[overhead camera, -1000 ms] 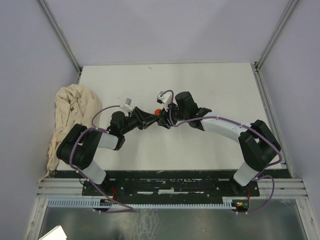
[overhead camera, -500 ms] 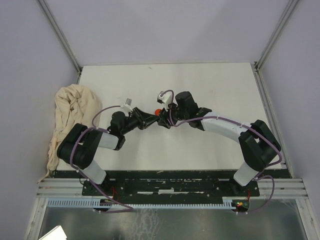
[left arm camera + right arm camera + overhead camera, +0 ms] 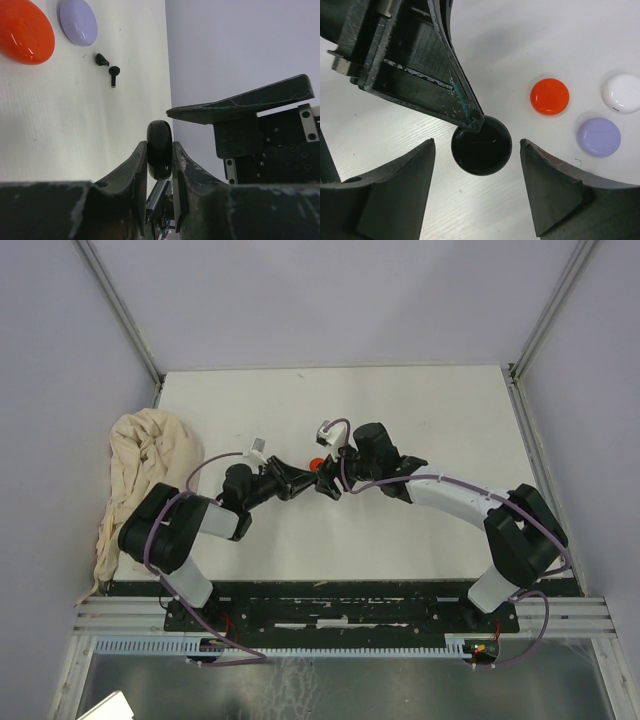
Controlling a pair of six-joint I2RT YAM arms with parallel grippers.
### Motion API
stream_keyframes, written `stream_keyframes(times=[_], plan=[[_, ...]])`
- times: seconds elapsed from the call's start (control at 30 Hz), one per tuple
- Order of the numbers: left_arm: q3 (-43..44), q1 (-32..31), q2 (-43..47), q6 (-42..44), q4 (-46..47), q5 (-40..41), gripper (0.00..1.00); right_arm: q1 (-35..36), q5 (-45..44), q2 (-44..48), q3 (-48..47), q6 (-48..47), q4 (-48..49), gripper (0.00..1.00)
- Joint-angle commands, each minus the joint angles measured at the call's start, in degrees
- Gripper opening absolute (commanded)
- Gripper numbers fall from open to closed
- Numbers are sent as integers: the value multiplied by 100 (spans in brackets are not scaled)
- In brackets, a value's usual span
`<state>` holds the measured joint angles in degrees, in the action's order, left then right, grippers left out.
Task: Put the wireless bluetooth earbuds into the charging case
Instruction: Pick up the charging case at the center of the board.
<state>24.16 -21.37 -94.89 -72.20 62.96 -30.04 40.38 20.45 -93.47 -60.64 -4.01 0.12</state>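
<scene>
My left gripper (image 3: 160,167) is shut on a round black charging case (image 3: 160,147), held on edge above the white table; the case looks closed. My right gripper (image 3: 477,147) stands open on either side of the same case (image 3: 481,145), its fingers (image 3: 405,185) apart from it. The left gripper's finger (image 3: 420,75) overlaps the case's top. Two tiny black stemmed earbuds (image 3: 102,59) (image 3: 114,74) lie on the table beyond it. In the top view both grippers meet at mid-table (image 3: 318,480).
Closed round cases lie on the table: a red one (image 3: 549,96), a white one (image 3: 621,93) and a lilac one (image 3: 598,136). A crumpled beige cloth (image 3: 140,470) is heaped at the left table edge. Frame posts stand at the far corners.
Both arms have shifted only slightly at mid-table, the right elbow a little to the right. The left gripper keeps its hold on the black case.
</scene>
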Motion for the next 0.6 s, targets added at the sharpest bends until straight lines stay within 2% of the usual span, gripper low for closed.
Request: stream_keyframes(times=[0.0,0.17,0.33,0.57], plan=[[149,-21,-131,-118,386,141,3,-31,-129,542,93,180,405,79],[203,17,-257,-205,537,107,3,-158,-686,986,214,495,388,90],[251,27,-258,-213,567,47,3,-289,-1833,1137,62,854,-221,95],[250,22,-264,-228,566,21,3,-291,-1913,892,207,983,-187,98]])
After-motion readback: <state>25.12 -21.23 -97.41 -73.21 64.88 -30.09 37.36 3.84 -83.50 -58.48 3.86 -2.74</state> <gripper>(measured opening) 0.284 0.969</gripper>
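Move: The open right fingers flank the black charging case, which sits about at their hand point and is already held by the left hand. The two black earbuds lie on the board roughly 7 cm ahead of the right hand, 10 cm to its right and 10 cm below. At that same depth the red case is 9 cm ahead, 2 cm left, and the purple case 13 cm ahead, 4 cm right. From the left hand the earbuds are about 7 cm ahead, 11 cm right and 10 cm below. Already loose from the black case, the right hand opens its fingers nearly all the way and backs off, first rising about 5 cm, then swinging some 6 cm right and a little forward, in level terms towards the black earbuds. It turns about 20 degrees clockwise and starts to sink slightly at the end. The left fingers keep their grip on the case. ##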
